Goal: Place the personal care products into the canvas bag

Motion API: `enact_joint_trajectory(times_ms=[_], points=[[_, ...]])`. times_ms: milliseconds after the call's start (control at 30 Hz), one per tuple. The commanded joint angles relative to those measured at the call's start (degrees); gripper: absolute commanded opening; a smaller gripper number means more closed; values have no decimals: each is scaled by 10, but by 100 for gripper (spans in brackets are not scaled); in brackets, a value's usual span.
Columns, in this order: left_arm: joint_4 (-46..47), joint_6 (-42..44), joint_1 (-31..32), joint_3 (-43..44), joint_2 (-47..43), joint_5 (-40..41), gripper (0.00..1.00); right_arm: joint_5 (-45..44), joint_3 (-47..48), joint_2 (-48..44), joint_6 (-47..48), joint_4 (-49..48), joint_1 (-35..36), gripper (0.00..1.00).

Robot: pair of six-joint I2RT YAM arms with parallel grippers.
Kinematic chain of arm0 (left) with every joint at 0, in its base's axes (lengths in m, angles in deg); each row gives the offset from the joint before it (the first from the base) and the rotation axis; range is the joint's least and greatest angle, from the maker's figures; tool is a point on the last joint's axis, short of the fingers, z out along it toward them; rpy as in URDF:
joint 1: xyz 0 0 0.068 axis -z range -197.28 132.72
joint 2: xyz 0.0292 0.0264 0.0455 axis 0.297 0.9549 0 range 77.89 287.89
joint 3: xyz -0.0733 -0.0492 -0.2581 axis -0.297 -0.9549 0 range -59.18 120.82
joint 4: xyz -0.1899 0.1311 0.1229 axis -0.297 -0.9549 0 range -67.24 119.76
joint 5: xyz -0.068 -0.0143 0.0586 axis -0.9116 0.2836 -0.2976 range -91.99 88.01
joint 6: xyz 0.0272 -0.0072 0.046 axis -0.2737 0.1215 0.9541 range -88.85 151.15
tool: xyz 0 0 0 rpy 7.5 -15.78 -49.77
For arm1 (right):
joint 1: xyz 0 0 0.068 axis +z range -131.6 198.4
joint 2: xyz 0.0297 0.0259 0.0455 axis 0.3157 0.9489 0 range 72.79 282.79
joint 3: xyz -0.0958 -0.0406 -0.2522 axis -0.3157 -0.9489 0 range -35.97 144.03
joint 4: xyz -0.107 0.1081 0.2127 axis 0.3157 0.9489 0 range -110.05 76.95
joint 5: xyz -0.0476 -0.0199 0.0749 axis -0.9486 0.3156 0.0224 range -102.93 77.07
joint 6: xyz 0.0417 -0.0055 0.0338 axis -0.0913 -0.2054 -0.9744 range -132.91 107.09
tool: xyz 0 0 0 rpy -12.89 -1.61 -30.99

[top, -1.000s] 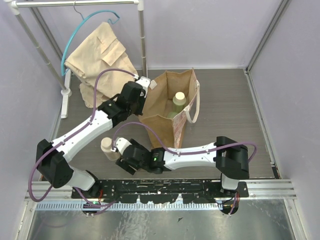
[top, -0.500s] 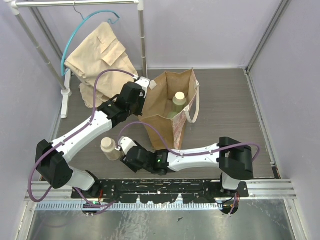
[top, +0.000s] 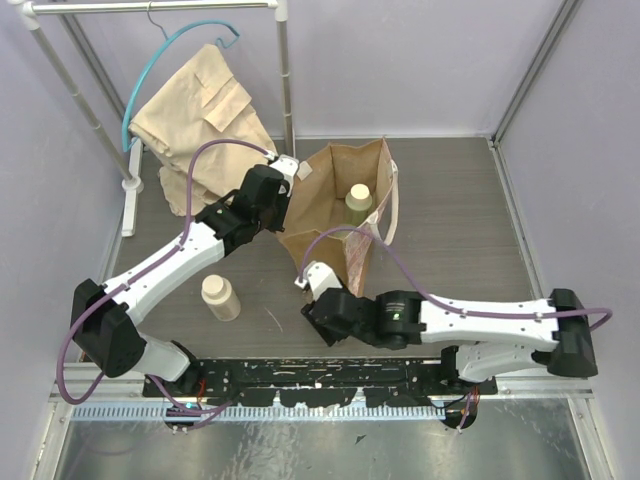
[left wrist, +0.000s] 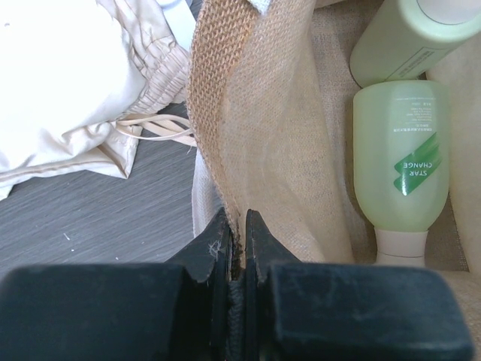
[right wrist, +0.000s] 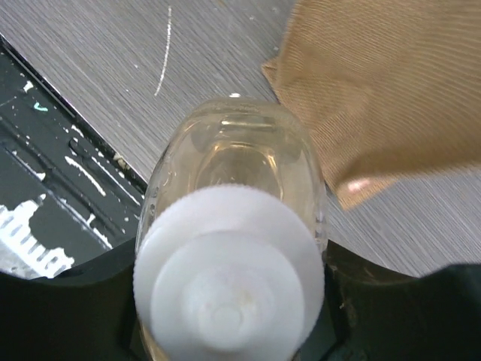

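Observation:
The tan canvas bag (top: pixel 335 225) stands mid-table with its mouth open. My left gripper (top: pixel 293 178) (left wrist: pixel 237 222) is shut on its left rim, holding the cloth taut. Inside lie a green cylinder (left wrist: pixel 409 34) and a rounder green bottle (left wrist: pixel 400 162) with a cream top; the top view shows a cream-capped green bottle (top: pixel 357 200). My right gripper (top: pixel 316 312) (right wrist: pixel 234 301) is shut on the amber white-capped bottle (right wrist: pixel 233 173), just off the bag's near corner (right wrist: pixel 376 113). In the top view that bottle is hidden under the gripper. The cream bottle (top: pixel 221 297) stands alone on the table, left of the right gripper.
A beige folded garment (top: pixel 200 110) hangs on a blue hanger from a white rack (top: pixel 285 70) at the back left; its foot (top: pixel 130 200) rests on the table. The black mounting rail (top: pixel 320 375) runs along the near edge. Purple walls close both sides.
My right gripper closed on the amber bottle beside the cream one, then carried it right toward the bag's near corner. The cream bottle stayed put. The left gripper has not moved.

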Motion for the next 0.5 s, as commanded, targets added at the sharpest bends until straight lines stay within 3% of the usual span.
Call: enact_joint_trajectory(times_ms=[0, 300, 467], points=[[4, -6, -2, -8, 1, -3, 0, -60, 94, -81, -56, 106, 0, 1], [-1, -8, -2, -6, 2, -4, 0, -109, 227, -141, 35, 135, -10, 1], [-3, -9, -2, -7, -6, -8, 0, -70, 314, -123, 118, 132, -82, 1]])
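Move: The clear bottle with the white cap is already in the right hand, off the table. The canvas bag it is meant for stands about 26 cm ahead and 2 cm to the right, its middle some 3 cm lower. Inside the bag the standing green bottle is about 29 cm ahead and 6 cm right; the cream bottle stands on the table 8 cm ahead and 23 cm left. From the left hand, the bag's middle is roughly 4 cm ahead, 9 cm right and 9 cm down. The clear bottle, still gripped by the right hand, is carried quickly up about 16 cm in front of the bag's near end, drifting some 5 cm to the right early on and edging forward only late in the rise. The hand tilts about 15 degrees on the way, fingers unchanged. The left hand stays put and keeps pinching the bag's left rim. ##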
